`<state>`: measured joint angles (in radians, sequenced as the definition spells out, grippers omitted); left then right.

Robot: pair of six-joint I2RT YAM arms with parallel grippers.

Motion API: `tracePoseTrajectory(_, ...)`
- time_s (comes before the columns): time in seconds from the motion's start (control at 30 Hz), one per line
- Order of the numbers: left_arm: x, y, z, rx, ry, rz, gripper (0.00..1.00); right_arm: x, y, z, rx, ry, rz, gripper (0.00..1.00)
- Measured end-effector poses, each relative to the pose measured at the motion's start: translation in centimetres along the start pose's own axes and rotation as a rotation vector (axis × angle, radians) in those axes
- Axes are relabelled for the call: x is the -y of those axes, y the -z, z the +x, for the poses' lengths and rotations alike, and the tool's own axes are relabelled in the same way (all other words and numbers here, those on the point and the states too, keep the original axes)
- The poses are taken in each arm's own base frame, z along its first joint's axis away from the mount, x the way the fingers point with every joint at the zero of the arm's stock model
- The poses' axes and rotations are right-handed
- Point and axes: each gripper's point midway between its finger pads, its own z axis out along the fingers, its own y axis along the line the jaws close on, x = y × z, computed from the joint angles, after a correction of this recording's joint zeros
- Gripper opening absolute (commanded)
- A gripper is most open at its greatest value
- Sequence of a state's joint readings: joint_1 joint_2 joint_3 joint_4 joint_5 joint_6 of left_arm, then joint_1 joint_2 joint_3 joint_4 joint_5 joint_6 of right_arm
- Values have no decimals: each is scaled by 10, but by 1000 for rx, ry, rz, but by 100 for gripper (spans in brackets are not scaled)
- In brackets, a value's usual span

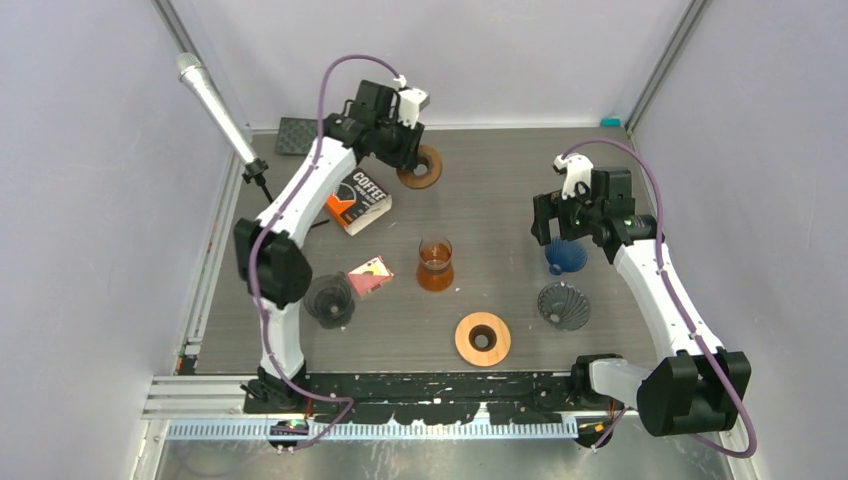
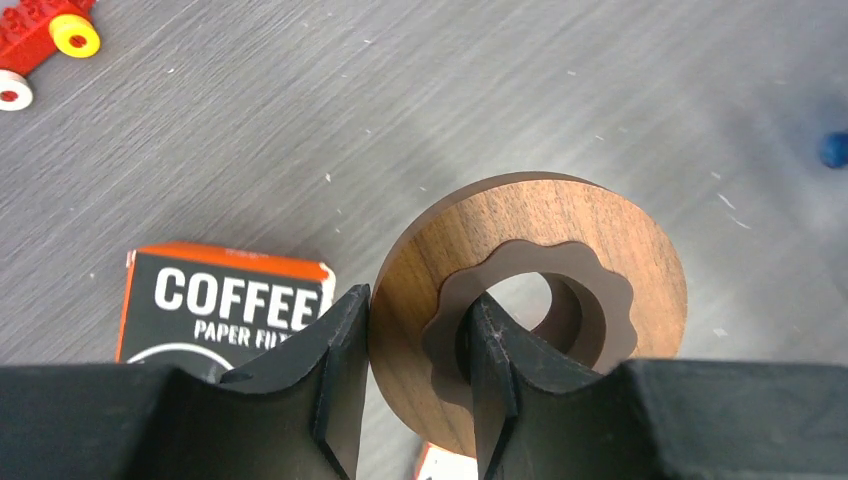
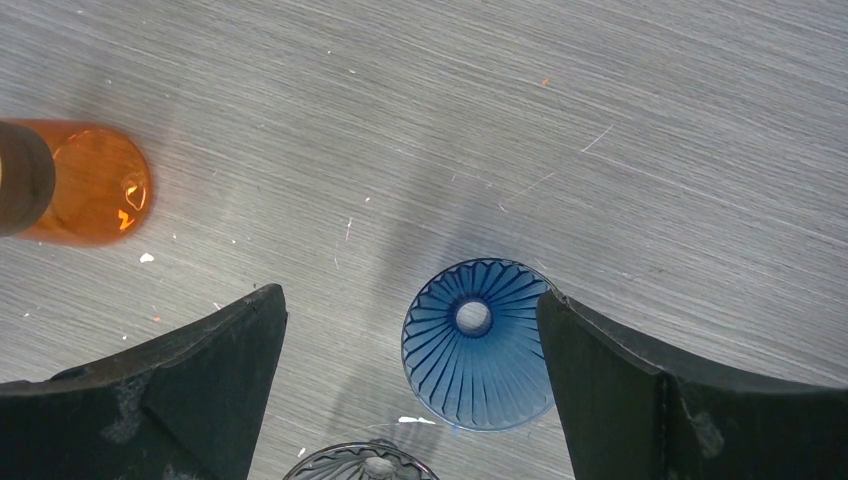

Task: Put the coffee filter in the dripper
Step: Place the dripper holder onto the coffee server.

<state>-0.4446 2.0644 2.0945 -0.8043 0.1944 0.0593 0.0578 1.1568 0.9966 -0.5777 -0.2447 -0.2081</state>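
Note:
The coffee filter itself is out of view; only a black and orange box of paper filters [image 1: 357, 200] [image 2: 230, 300] lies at the back left. My left gripper [image 1: 405, 158] [image 2: 418, 345] is shut on a dark wooden ring [image 1: 424, 170] [image 2: 600, 230] beside that box, with one finger outside the rim and the other in the hole. A blue ribbed dripper [image 1: 566, 257] [image 3: 480, 350] stands on the table at the right. My right gripper [image 1: 566, 228] [image 3: 412, 330] hangs open above it, the dripper close to its right finger.
A grey ribbed dripper [image 1: 564, 305] [image 3: 360, 462] stands near the blue one, and a dark dripper [image 1: 330, 300] at the left. An amber glass carafe [image 1: 435, 263] [image 3: 90, 190] is mid-table, with a small red and white box [image 1: 371, 275] beside it. A light wooden ring [image 1: 483, 338] lies in front.

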Motion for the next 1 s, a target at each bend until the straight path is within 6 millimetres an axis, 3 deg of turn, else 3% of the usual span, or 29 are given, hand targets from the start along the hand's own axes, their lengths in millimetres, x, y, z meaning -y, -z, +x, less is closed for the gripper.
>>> tracePoseTrajectory(0.13, 27, 54, -2, 51, -46, 42, 24, -1, 0, 1, -3, 0, -3, 100)
tracePoseTrajectory(0.23, 51, 67, 19, 19, -77, 80, 25, -2, 0, 1, -10, -2, -9, 100)
tracePoseTrajectory(0.47, 89, 43, 88, -174, -103, 160, 25, -4, 0, 2, -17, -4, -21, 100)
tracePoseTrajectory(0.6, 100, 36, 105, -223, -111, 179, 25, -4, 0, 2, -19, -3, -23, 100)
tracePoseTrajectory(1.0, 119, 30, 128, -278, -146, 200, 30, -5, 1, 3, -22, -3, -29, 100)
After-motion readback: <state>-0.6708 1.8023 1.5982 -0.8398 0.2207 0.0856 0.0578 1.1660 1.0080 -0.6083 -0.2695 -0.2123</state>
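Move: The left hand already holds the dark dripper holder in the air. The coffee server stands about 16 cm back from that hand, 5 cm to its right and 14 cm lower. The small red box lies at the same depth, 8 cm to the hand's left; the coffee box is 12 cm left and 1 cm ahead; the light wooden ring is some 29 cm back and 14 cm right. From the right hand, the server lies about 22 cm left, 1 cm back and 11 cm below. Bring the left gripper back about 16 cm and slightly right, keeping its pinch on the dripper holder's rim: first up some 4 cm, then down about 10 cm towards the coffee server's mouth, slowing at the end. Meanwhile turn the hand about 15 degrees clockwise and tip its fingers a similar amount further down. ##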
